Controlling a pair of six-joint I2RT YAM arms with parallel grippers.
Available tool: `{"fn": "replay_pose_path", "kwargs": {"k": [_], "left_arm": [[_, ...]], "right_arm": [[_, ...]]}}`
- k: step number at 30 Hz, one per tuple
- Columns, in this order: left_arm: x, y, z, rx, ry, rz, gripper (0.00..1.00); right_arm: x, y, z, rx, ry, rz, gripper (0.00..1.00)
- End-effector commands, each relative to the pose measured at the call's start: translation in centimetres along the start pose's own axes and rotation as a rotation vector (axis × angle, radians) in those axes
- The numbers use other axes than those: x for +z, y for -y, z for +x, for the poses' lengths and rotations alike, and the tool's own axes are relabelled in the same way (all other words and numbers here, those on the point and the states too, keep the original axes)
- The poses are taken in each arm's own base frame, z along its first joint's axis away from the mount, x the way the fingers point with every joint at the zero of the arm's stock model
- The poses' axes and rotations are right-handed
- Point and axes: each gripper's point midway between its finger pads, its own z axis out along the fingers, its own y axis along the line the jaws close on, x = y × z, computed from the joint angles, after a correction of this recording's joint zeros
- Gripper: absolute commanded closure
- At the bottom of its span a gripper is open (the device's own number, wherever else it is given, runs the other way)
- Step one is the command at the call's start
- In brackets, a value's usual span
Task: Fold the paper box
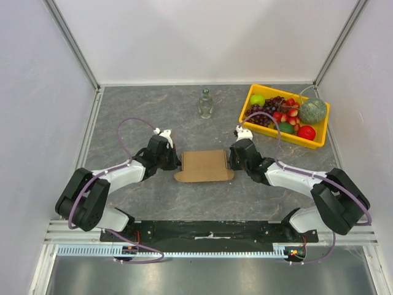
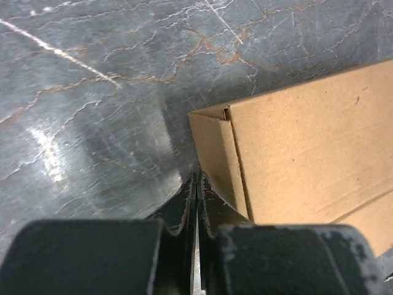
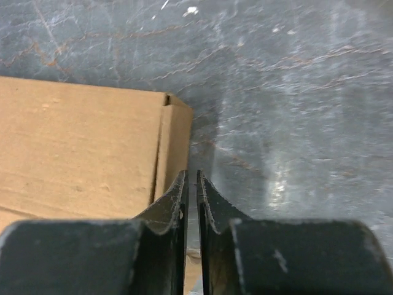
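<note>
The paper box lies flat on the grey marbled table, a brown cardboard carton with a wide flap along its near edge. My left gripper rests against the box's left end. In the left wrist view this gripper is shut, its tips pressed together right beside the folded side flap of the box, with nothing between them. My right gripper sits at the box's right end. In the right wrist view its jaws stand a narrow slit apart, empty, next to the box's side flap.
A clear glass bottle stands behind the box. A yellow tray of fruit sits at the back right. White walls enclose the table on three sides.
</note>
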Motion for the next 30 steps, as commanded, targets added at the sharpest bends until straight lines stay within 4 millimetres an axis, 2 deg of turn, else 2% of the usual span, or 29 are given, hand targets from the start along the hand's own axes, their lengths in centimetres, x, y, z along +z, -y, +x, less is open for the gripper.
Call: {"fn": "replay_pose_path", "kwargs": {"k": [1, 4, 5, 7, 10, 14, 18, 21, 24, 27, 30], "left_arm": [[-1.8, -1.3, -2.1, -0.009, 0.097, -0.09, 0.89], [-3.1, -2.4, -2.4, -0.025, 0.135, -0.148, 0.78], [-3.5, -2.5, -2.5, -0.031, 0.147, -0.153, 0.75], [-4.5, -2.2, -2.9, -0.036, 0.171, -0.138, 0.71], [-6.3, -0.4, -3.4, -0.034, 0.226, -0.042, 0.63], [-7.9, 2.2, -2.2, 0.004, 0.202, 0.117, 0.45], [-8.7, 2.7, -0.9, -0.004, 0.182, 0.168, 0.29], [-9.3, 1.8, -0.9, -0.06, 0.243, 0.14, 0.14], [-10.0, 0.8, -1.5, -0.12, 0.316, 0.093, 0.0], [-10.6, 0.2, -1.9, -0.147, 0.354, 0.069, 0.0], [-10.8, -0.7, -2.3, -0.152, 0.36, 0.003, 0.04]], "right_arm": [[-1.4, 2.5, -2.9, -0.016, 0.096, 0.083, 0.79], [-2.6, 3.7, -3.8, -0.042, 0.123, 0.108, 0.63], [-2.9, 4.2, -3.4, -0.061, 0.107, 0.12, 0.59], [-3.8, 3.7, -3.8, -0.092, 0.115, 0.082, 0.49], [-4.9, 1.8, -3.6, -0.15, 0.113, -0.046, 0.38], [-5.8, -0.1, -2.4, -0.177, 0.074, -0.183, 0.26], [-6.1, -0.3, -1.6, -0.159, 0.073, -0.211, 0.17], [-6.2, 0.7, -2.5, -0.109, 0.123, -0.149, 0.04], [-6.7, 1.5, -3.6, -0.109, 0.162, -0.098, 0.02], [-6.7, 3.0, -4.3, -0.095, 0.157, 0.003, 0.02], [-6.3, 3.0, -4.3, -0.129, 0.113, 0.024, 0.02]]}}
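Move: Beside the two ends of the paper box, both shut grippers hang low. Its middle is about 10 cm to the left hand's right and level with it in reach; from the right hand it lies about 10 cm to the left, also level. The front flap's middle is some 4 cm nearer the robot than the box's middle. The glass bottle stands about 20 cm ahead and 10 cm right of the left hand. Backing off from the box ends on both sides, the hands first part sideways while rising, then draw back towards the robot. The left climbs about 8 cm, goes 5 cm back and 4 cm left, its fingers tipping up some 15 degrees; the right rises about 5 cm, shifts 4 cm right and slightly back. Both grippers go from shut to wide open. ##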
